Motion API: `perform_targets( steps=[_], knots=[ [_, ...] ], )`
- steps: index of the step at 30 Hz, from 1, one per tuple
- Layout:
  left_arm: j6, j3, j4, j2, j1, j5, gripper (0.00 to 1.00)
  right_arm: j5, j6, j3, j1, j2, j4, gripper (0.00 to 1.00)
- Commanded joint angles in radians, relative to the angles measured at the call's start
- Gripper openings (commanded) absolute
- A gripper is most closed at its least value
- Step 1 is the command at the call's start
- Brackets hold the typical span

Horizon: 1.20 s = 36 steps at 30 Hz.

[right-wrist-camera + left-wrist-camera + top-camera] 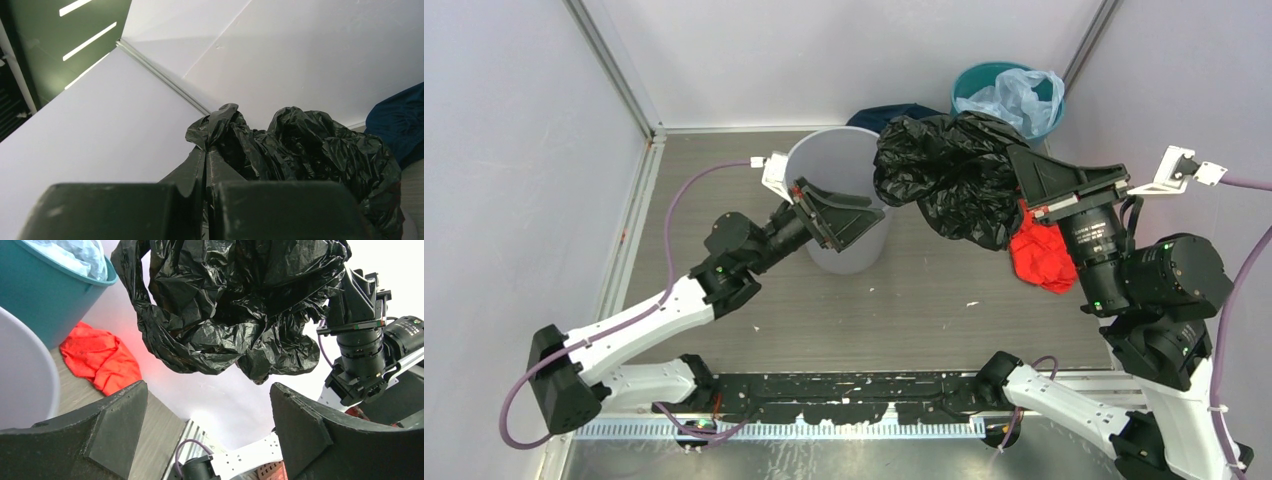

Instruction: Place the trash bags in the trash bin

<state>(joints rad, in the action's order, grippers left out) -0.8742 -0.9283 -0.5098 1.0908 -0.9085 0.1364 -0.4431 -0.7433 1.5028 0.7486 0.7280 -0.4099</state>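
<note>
The black trash bag [949, 175] hangs crumpled in the air just right of the light grey trash bin [824, 170], well above the height of its rim. My right gripper [1017, 175] is shut on the bag's right side; in the right wrist view its fingertips [206, 150] pinch a fold of the bag [310, 145]. My left gripper [869, 215] hovers above the bin's front right rim, open, pointing toward the bag. In the left wrist view the bag [230, 305] hangs above the open gripper [207, 390], with nothing between the fingers.
A teal bin [984, 80] holding a pale blue bag [1024, 100] stands at the back right. A red cloth [1044, 255] lies on the floor under the right arm. A dark blue item [894, 115] lies behind the grey bin. Walls enclose the table.
</note>
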Motion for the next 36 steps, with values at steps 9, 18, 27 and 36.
perform_targets(
  steps=[9,18,27,36],
  knots=[
    [-0.151,0.056,-0.407,0.084,0.005,-0.094,0.93,0.065,-0.079,-0.025,-0.001,0.02,0.099,0.02],
    [-0.231,0.06,-0.564,0.156,0.005,-0.202,0.91,0.094,-0.136,-0.109,-0.002,-0.015,0.079,0.02],
    [-0.268,0.008,-0.58,0.218,0.005,-0.142,0.47,0.069,-0.118,-0.132,-0.001,-0.065,0.049,0.02],
    [-0.224,-0.068,-0.262,0.101,0.05,-0.024,0.46,-0.012,-0.048,-0.132,-0.001,-0.108,-0.05,0.02]
  ],
)
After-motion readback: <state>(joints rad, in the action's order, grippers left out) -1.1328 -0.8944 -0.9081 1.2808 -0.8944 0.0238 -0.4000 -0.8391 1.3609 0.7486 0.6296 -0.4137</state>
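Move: The black trash bag hangs from my shut right fingers. Its middle is about 4 cm ahead of my open left hand, 10 cm to its right and 8 cm above. From the right hand it is some 8 cm left, 2 cm ahead and 5 cm below. The white bin stands about 10 cm ahead of the left hand, 5 cm left and 27 cm below; the teal bin is roughly 25 cm ahead of the right hand, 10 cm right and 42 cm below. I reach my open left hand about 4 cm forward towards the bag's free end, with a small bob up and down, tipping its fingertips up some 20 degrees, then close the fingers about halfway to pinch the plastic. My right hand keeps its grip, carrying the bag left and down about 3 cm to meet them, then eases back to the right. ##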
